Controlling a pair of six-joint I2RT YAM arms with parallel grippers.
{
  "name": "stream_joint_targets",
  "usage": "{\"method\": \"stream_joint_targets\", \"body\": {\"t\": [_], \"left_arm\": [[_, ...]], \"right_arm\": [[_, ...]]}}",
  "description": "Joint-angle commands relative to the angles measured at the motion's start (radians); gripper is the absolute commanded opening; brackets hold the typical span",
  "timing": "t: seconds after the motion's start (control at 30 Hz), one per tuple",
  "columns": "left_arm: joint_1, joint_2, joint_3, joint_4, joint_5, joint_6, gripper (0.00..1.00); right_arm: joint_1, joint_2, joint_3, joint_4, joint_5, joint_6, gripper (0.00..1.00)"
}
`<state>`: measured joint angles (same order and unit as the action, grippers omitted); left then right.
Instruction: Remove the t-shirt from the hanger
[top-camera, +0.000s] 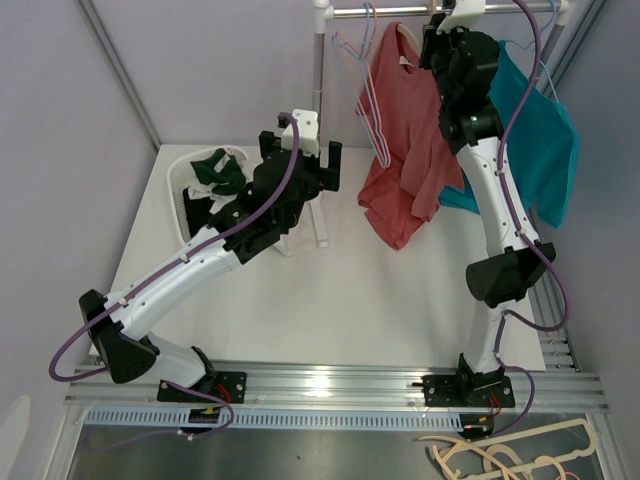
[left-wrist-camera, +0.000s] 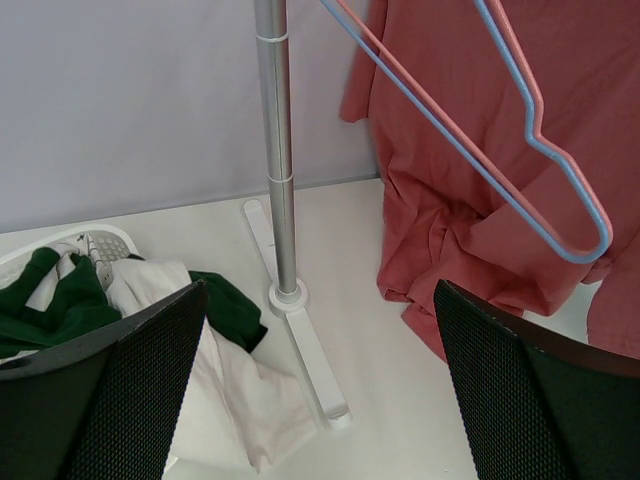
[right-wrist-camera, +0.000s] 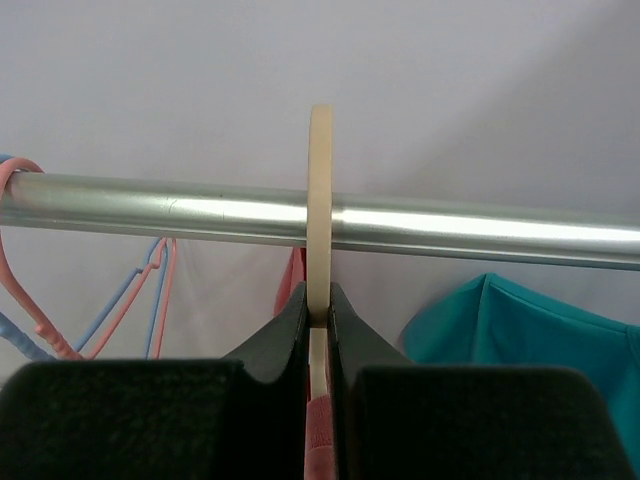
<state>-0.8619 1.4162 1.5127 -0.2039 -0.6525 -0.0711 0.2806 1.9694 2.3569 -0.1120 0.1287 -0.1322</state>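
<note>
A salmon-red t-shirt (top-camera: 405, 150) hangs on a cream hanger (right-wrist-camera: 320, 200) hooked over the metal rail (right-wrist-camera: 480, 232) at the top of the rack. My right gripper (right-wrist-camera: 319, 300) is shut on the hanger's neck just under the rail, with the shirt's collar (right-wrist-camera: 320, 440) between the fingers below; it also shows in the top view (top-camera: 440, 35). My left gripper (top-camera: 330, 165) is open and empty, above the table beside the rack pole. In the left wrist view the shirt (left-wrist-camera: 470, 180) hangs ahead to the right of my left gripper (left-wrist-camera: 320, 400).
A teal shirt (top-camera: 540, 150) hangs right of the red one. Empty pink and blue hangers (top-camera: 365, 90) hang left of it. The rack pole (left-wrist-camera: 278, 150) and its foot stand ahead. A white basket (top-camera: 180, 170) holds green and white clothes. Beige hangers (top-camera: 510, 455) lie at the near edge.
</note>
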Motion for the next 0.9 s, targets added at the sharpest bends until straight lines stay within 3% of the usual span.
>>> {"method": "stream_joint_targets", "body": {"t": [0.0,0.13,0.47,0.63,0.77,0.87], "left_arm": [[-0.008,-0.014,0.0,0.015,-0.015,-0.013,0.99],[-0.008,-0.023,-0.008,0.015,-0.013,-0.021,1.0],[-0.008,-0.039,-0.016,0.018,-0.022,-0.01,1.0],[-0.008,-0.056,-0.023,0.011,-0.016,-0.019,1.0],[-0.02,-0.08,-0.072,0.05,0.1,-0.012,1.0],[-0.09,-0.126,-0.153,0.186,0.14,0.113,1.0]], "right_arm": [[0.012,-0.118,-0.013,0.071,0.023,-0.012,0.0],[0.014,-0.246,-0.172,0.156,0.028,-0.015,0.0],[0.017,-0.331,-0.266,0.186,0.026,-0.021,0.0],[0.022,-0.31,-0.169,0.029,0.029,0.002,0.0],[0.043,-0.397,-0.292,0.02,0.058,0.06,0.0],[0.109,-0.451,-0.358,-0.008,0.179,0.077,0.0]]}}
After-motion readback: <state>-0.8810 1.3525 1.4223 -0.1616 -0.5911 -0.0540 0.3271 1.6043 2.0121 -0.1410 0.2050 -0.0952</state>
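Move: The right hand grips the wooden hanger just under its hook, with the t-shirt's middle about 8 cm back, 6 cm left and 25 cm below. The rail runs some 3 cm ahead, straight across and 4 cm above; the empty blue and pink hangers hang 17 cm left, 5 cm back, and the teal shirt 25 cm right, 4 cm back. From the left hand the t-shirt is about 14 cm ahead, 22 cm right, 8 cm below. Keeping its pinch, the right hand draws the hanger back about 10 cm from the rail, rising 5 cm, then dipping. ##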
